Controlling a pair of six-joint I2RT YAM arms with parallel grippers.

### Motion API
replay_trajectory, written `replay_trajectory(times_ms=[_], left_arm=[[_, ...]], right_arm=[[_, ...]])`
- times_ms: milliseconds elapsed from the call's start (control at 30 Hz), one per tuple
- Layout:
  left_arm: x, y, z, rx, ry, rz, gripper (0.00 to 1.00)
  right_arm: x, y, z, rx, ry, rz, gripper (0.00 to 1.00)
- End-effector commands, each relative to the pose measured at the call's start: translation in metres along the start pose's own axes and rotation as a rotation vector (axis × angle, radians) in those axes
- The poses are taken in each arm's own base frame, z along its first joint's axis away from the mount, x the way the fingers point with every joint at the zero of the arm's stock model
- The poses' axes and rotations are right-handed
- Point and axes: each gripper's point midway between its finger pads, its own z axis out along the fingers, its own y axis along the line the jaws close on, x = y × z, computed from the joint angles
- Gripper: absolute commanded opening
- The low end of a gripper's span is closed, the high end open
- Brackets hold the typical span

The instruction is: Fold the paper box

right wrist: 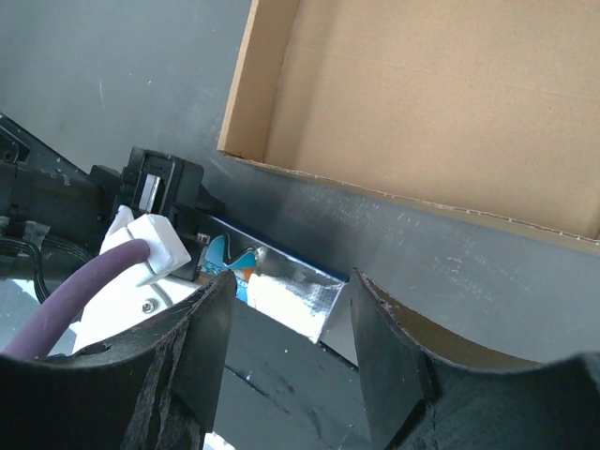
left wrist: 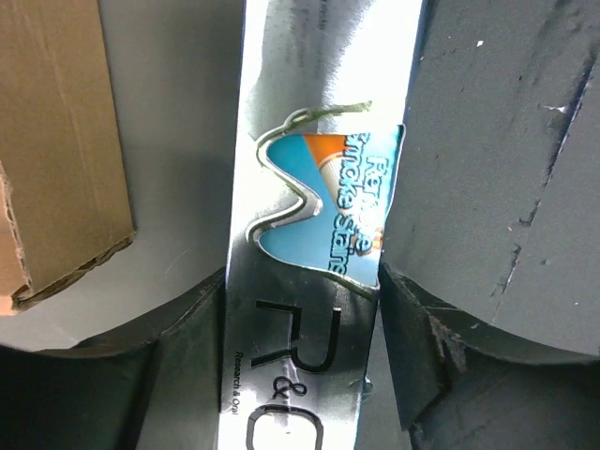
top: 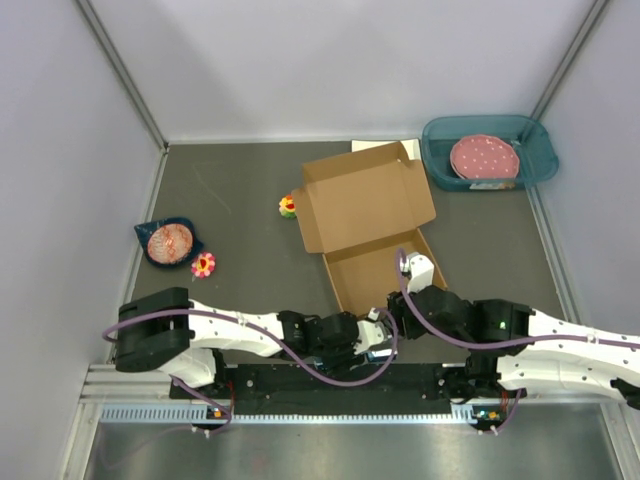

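The paper box (top: 365, 215) lies unfolded in the middle of the table as brown cardboard, its tray toward me and its lid flat behind. One wall of it shows at the edge of the left wrist view (left wrist: 56, 141), and its near corner in the right wrist view (right wrist: 422, 94). A silver and blue printed carton (top: 380, 350) lies under my left gripper near the table's front edge. My left gripper (left wrist: 323, 141) has its fingers pressed along the carton's (left wrist: 309, 187) long sides. My right gripper (right wrist: 291, 281) is half open above the carton's silver end (right wrist: 291, 305).
A teal bin (top: 535, 160) at the back right holds a pink dotted plate (top: 485, 158). A blue dish (top: 168, 243) sits at the left, with one small flower toy (top: 203, 265) beside it and another (top: 288, 206) by the box. Grey walls close in three sides.
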Motion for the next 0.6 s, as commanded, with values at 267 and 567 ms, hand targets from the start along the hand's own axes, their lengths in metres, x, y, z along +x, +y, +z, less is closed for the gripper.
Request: replay_trajectory(times_ms=[267,567], left_arm=[[-0.005,-0.012,0.001,0.055,-0.030,-0.037,0.43],[-0.063,-0.027,-0.070,0.040,-0.224,0.005,0.40]], right_arm=[[-0.024,0.025,-0.011,-0.119,-0.077,0.081,0.54],[-0.053,0.026,-0.036,-0.128,-0.138,0.072,0.54]])
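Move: The toothpaste box lies between the left hand's open fingers, its middle about at the hand point, running roughly left to right. From the left hand, the middle of the paper box's open tray is about 20 cm ahead and 8 cm to the right; the tray's near left corner is only some 8 cm straight ahead. From the right hand, the toothpaste box lies about 5 cm back, 10 cm to the left and 13 cm below. The left hand, staying almost in place, first closes its fingers onto the long sides of the toothpaste box and pinches it firmly, then raises it some 3 cm while drawing about 2 cm back towards the robot, away from the paper box, with hardly any turn of the wrist. Meanwhile the right hand, fingers still half open and holding nothing, rises about 2 cm over the right end of the toothpaste box. ##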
